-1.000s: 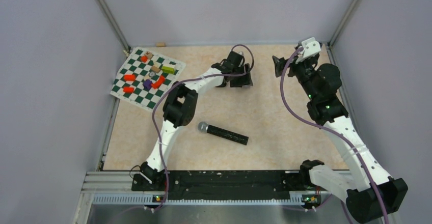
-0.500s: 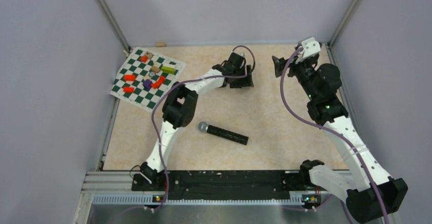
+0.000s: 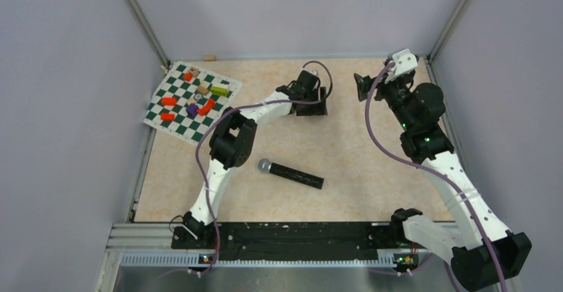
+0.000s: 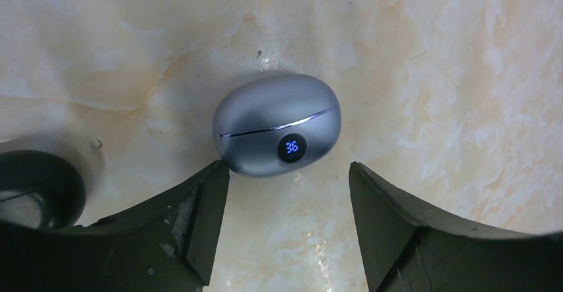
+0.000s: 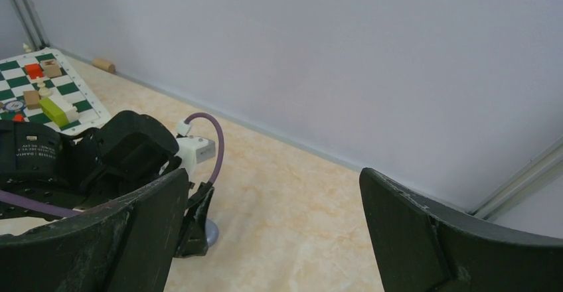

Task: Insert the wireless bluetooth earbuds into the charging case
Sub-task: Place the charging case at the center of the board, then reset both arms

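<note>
The charging case (image 4: 275, 125) is a shut, silver-grey oval with a small round display showing blue digits. It lies on the marbled table. My left gripper (image 4: 287, 180) is open just short of it, with nothing between the fingers. The left fingertip (image 4: 214, 184) sits right at the case's lower left edge. In the top view the left gripper (image 3: 311, 103) covers the case. From the right wrist, the case (image 5: 210, 233) peeks out under the left fingers. My right gripper (image 5: 273, 180) (image 3: 362, 85) hangs wide open at the back right, holding nothing. The earbuds are out of view.
A black microphone (image 3: 292, 174) lies mid-table. A green-and-white chequered mat (image 3: 174, 121) with several coloured blocks sits at the back left, and a small cork-like piece (image 3: 210, 58) lies by the back wall. A dark rounded shape (image 4: 33, 189) shows left of the left finger; what it is I cannot tell.
The left gripper's jaws have widened and the gripper has turned a little over the case. The right arm has not moved.
</note>
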Available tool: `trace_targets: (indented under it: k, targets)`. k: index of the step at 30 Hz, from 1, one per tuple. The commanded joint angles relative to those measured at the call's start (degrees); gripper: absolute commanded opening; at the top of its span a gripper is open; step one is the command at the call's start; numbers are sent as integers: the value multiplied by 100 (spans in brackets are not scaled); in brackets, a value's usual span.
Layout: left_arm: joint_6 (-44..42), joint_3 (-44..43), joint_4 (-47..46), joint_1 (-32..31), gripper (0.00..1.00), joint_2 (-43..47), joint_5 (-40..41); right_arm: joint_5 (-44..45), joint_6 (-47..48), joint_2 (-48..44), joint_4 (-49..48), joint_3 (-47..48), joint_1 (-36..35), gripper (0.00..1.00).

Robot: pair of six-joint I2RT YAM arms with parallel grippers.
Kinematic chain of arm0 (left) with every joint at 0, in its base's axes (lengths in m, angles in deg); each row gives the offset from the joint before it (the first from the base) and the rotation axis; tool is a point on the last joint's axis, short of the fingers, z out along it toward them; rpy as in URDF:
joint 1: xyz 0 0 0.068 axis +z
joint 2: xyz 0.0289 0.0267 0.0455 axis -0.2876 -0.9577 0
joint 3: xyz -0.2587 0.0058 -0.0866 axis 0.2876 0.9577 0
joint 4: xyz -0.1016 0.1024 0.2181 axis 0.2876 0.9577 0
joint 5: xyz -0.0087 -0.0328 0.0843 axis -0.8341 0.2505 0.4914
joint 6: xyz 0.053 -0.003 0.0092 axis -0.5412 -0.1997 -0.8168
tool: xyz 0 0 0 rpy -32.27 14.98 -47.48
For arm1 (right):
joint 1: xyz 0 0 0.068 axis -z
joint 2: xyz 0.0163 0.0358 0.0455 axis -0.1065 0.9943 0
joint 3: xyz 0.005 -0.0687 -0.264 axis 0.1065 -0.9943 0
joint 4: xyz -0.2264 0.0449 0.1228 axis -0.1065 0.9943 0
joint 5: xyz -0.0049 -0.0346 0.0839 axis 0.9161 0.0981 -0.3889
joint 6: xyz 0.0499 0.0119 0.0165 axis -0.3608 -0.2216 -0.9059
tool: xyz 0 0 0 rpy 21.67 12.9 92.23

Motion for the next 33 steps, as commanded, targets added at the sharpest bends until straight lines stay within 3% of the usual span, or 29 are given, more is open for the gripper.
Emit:
trace_targets:
  k: [1,11,18,21,24,28,31,33]
  targets:
    - [-210,255,141,17,73,425,268,-62,-123,-184,-131,-5,64,99]
    - [-423,317,124,33,74,732,326,-46,-118,-226,-113,13,60,99]
    - [-957,227,151,33,77,1450,309,-77,-114,-211,-72,44,60,99]
    - [-1409,268,90,53,78,2050,440,-117,-131,-183,-44,59,57,99]
    - [-2001,501,-55,113,95,2761,662,-225,-145,-150,86,177,70,99]
    - [-2833,1252,-394,240,99,3859,1071,-630,-57,-56,448,426,144,99]
    - [-3204,2050,-640,555,99,4782,825,-1041,257,-85,951,511,159,99]
    - [-3484,2680,-662,907,99,5429,219,-1080,287,-261,1065,323,159,99]
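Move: The charging case sits on the table right at the left hand's spread fingertips, about 2 cm ahead, 1 cm to the right and 2 cm below. The black case lies some 9 cm to the left of it and level with it; the microphone's middle is roughly 18 cm back and 6 cm left of the hand. From the idle right hand, the charging case is about 12 cm ahead, 17 cm left and 35 cm below. The left hand eases left, then swings up-left about 30 cm from the charging case, tipping up, opening wider. ##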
